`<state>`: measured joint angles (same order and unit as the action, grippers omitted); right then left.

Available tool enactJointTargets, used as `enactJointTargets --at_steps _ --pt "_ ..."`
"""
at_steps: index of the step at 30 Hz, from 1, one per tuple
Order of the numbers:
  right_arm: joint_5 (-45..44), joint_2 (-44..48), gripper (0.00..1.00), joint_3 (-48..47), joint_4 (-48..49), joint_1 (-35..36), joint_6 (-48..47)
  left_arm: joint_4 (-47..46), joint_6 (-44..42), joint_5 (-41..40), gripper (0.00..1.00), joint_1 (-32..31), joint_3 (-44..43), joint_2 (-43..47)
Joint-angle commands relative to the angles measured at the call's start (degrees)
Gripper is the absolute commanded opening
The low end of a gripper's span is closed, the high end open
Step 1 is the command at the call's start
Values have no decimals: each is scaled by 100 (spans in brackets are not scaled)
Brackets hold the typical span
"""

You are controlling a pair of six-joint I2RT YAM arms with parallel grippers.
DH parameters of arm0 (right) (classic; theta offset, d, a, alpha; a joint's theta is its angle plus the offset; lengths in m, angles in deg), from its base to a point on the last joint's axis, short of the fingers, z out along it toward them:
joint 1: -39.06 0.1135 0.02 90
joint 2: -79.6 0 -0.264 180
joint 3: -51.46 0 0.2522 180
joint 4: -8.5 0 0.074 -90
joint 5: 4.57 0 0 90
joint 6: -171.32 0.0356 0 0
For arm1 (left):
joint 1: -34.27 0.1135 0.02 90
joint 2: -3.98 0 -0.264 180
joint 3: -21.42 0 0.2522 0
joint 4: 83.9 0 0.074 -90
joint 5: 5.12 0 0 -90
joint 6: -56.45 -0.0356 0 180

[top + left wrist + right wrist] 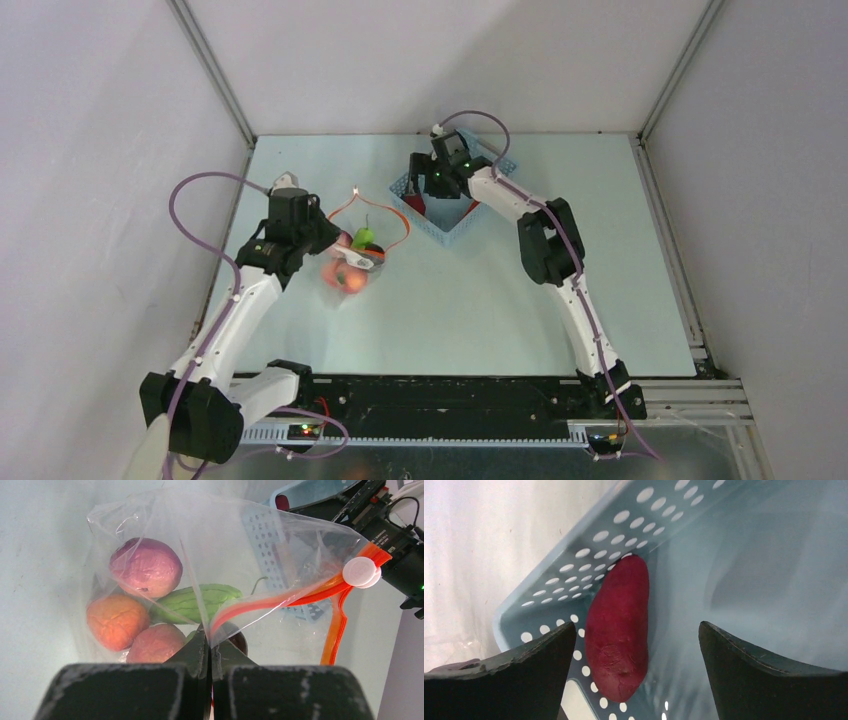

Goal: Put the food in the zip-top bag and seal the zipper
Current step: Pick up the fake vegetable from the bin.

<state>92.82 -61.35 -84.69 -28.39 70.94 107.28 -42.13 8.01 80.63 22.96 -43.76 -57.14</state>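
Observation:
The clear zip-top bag (150,525) hangs from my left gripper (210,647), which is shut on its edge just below the mouth. Inside it lie a purple food (145,567), an orange one (117,621), a peach-red one (156,643), an elongated green one (200,602) and a dark one (240,639). The red-orange zipper (300,596) gapes open, its white slider (361,572) at the far end. From above, the bag (352,265) sits left of centre by the left gripper (340,245). My right gripper (636,625) is open, above a dark red food (619,625) without touching it.
The red food lies in a light-blue perforated basket (589,555) at the table's back centre (447,238), with the right gripper (418,195) reaching into it. Grey walls and metal frame posts enclose the table. A black rail (450,395) runs along the near edge.

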Motion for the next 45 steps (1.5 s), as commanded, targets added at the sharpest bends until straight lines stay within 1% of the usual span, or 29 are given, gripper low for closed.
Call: enactJointTargets --at_steps 1,9,12,15,18,27,32,33,36,37,41,45 --pt "88 -19 95 -297 -150 107 231 -41 -51 -126 0 50 2 -3" --pt "50 65 92 -53 -704 334 17 -54 -52 -119 0 53 18 -23" --pt "-134 185 89 164 -826 352 -1 -65 -43 -115 0 60 30 -15" --pt "-439 297 84 317 -893 350 -28 -77 -34 -96 0 54 40 -20" --pt "-532 384 76 396 -1031 340 8 -76 -26 -82 0 59 62 -10" --pt "-1000 616 70 663 -1156 344 28 -99 1 -69 0 59 94 60" --pt "-616 688 59 850 -873 329 51 -129 5 -61 0 58 84 57" --pt "-572 717 52 873 -799 335 59 -118 2 -77 0 54 82 57" --pt "-458 902 40 1036 -563 325 129 -143 13 -78 0 59 79 58" --pt "-450 1087 34 1238 -300 321 127 -168 28 -68 0 54 97 68" --pt "-534 1729 26 1770 309 287 26 -199 38 -33 0 59 98 51" --pt "-618 2357 25 2181 664 260 -60 -210 36 -13 0 55 81 26"
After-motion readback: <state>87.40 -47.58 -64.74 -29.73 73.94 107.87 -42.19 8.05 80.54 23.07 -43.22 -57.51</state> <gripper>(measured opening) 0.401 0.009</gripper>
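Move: The dark-red vegetable lies on the basket floor close under my open right fingers, about 4 cm back, level sideways and 4 cm down. The long red pepper is some 8 cm back and 11 cm to the right of that hand; the green vegetable in the bag is roughly 13 cm back and 13 cm left. From my left hand, the dark-red vegetable is about 14 cm ahead, 15 cm right and 13 cm lower. I draw my right hand back about 6 cm and sink 3 cm into the basket, easing slightly left and then right, while it tilts and rolls roughly 10 degrees. My fingers close from wide open to pinch the near end of the dark-red vegetable, then start up, about 3 cm, still drawing back a little. My left hand stays put, keeping its pinch on the bag's edge. ##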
